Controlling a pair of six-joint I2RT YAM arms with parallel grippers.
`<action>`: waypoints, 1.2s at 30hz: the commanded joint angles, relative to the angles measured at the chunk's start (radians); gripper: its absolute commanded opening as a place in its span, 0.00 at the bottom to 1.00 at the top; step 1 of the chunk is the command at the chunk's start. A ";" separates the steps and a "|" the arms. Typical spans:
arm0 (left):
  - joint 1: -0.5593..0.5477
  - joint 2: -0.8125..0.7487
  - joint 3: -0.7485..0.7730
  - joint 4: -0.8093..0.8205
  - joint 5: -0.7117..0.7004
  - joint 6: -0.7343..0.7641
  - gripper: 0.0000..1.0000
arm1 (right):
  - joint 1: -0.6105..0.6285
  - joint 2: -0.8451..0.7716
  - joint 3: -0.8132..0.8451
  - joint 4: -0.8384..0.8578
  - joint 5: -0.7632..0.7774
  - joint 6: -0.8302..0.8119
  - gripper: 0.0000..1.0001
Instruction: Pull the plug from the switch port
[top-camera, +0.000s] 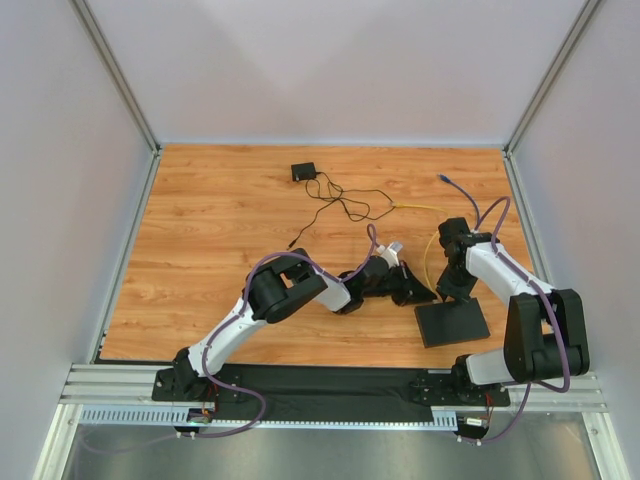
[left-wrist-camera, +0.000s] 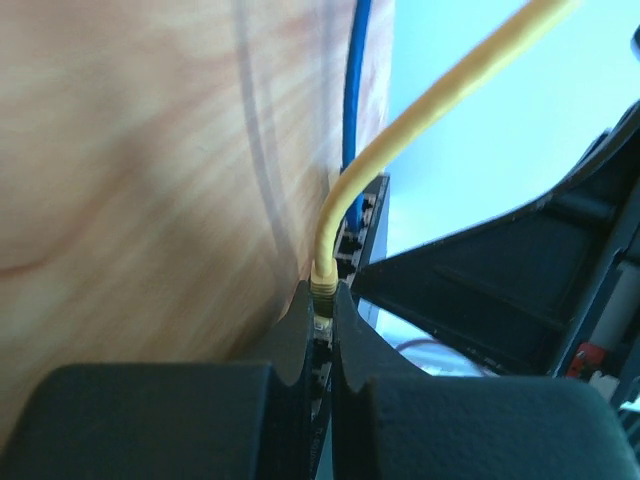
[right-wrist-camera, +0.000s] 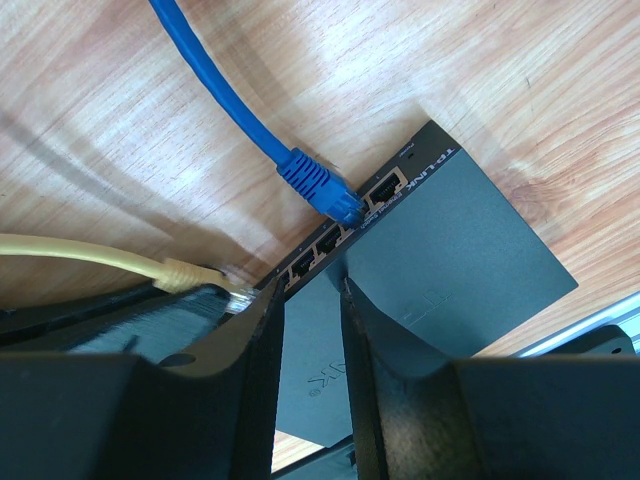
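The switch is a flat black slab lying at the front right of the table. In the right wrist view its port row faces the wood, and a blue plug sits in one port. My left gripper is shut on the yellow plug, whose yellow cable arcs away. The plug's clear tip lies at the left end of the port row; I cannot tell whether it is inside a port. My right gripper stands over the switch top, jaws nearly shut with nothing between them.
A small black adapter with a thin black cord lies at the back of the table. The yellow cable and blue cable loop behind the switch. Grey walls enclose the wooden table on three sides.
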 joint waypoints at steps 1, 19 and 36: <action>0.072 0.003 -0.041 -0.009 -0.101 -0.049 0.00 | 0.002 0.076 -0.085 0.054 -0.025 0.008 0.29; 0.092 -0.277 -0.085 -0.368 -0.122 0.323 0.00 | 0.002 0.048 -0.083 0.061 -0.027 0.000 0.30; 0.234 -0.798 -0.265 -0.980 0.029 0.781 0.00 | 0.005 0.000 -0.091 0.073 -0.033 -0.009 0.31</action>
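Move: The left hand, fingers pointing to the right, already grips the yellow cable's plug, and the switch port holding it is only about 1 cm back from the fingers and at their height. The switch's middle is some 5 cm back and 4 cm to their right, about 1 cm lower; the blue plug is roughly 5 cm to the right, level with them. From the right hand, at the switch's front edge, the yellow plug is about 3 cm left and 1 cm ahead. Keeping its pinch on the yellow plug, the left hand pulls quickly and level straight out from the switch's port side, about 7 cm forward with a lesser drift to the left, while the right hand stays at the front edge of the switch with its fingers still partly open. The left hand then swings left and up away from the switch, easing back a few centimetres, to finish some 16 cm left and 11 cm higher, the wrist turning some 35 degrees as the fingers tip downward. ##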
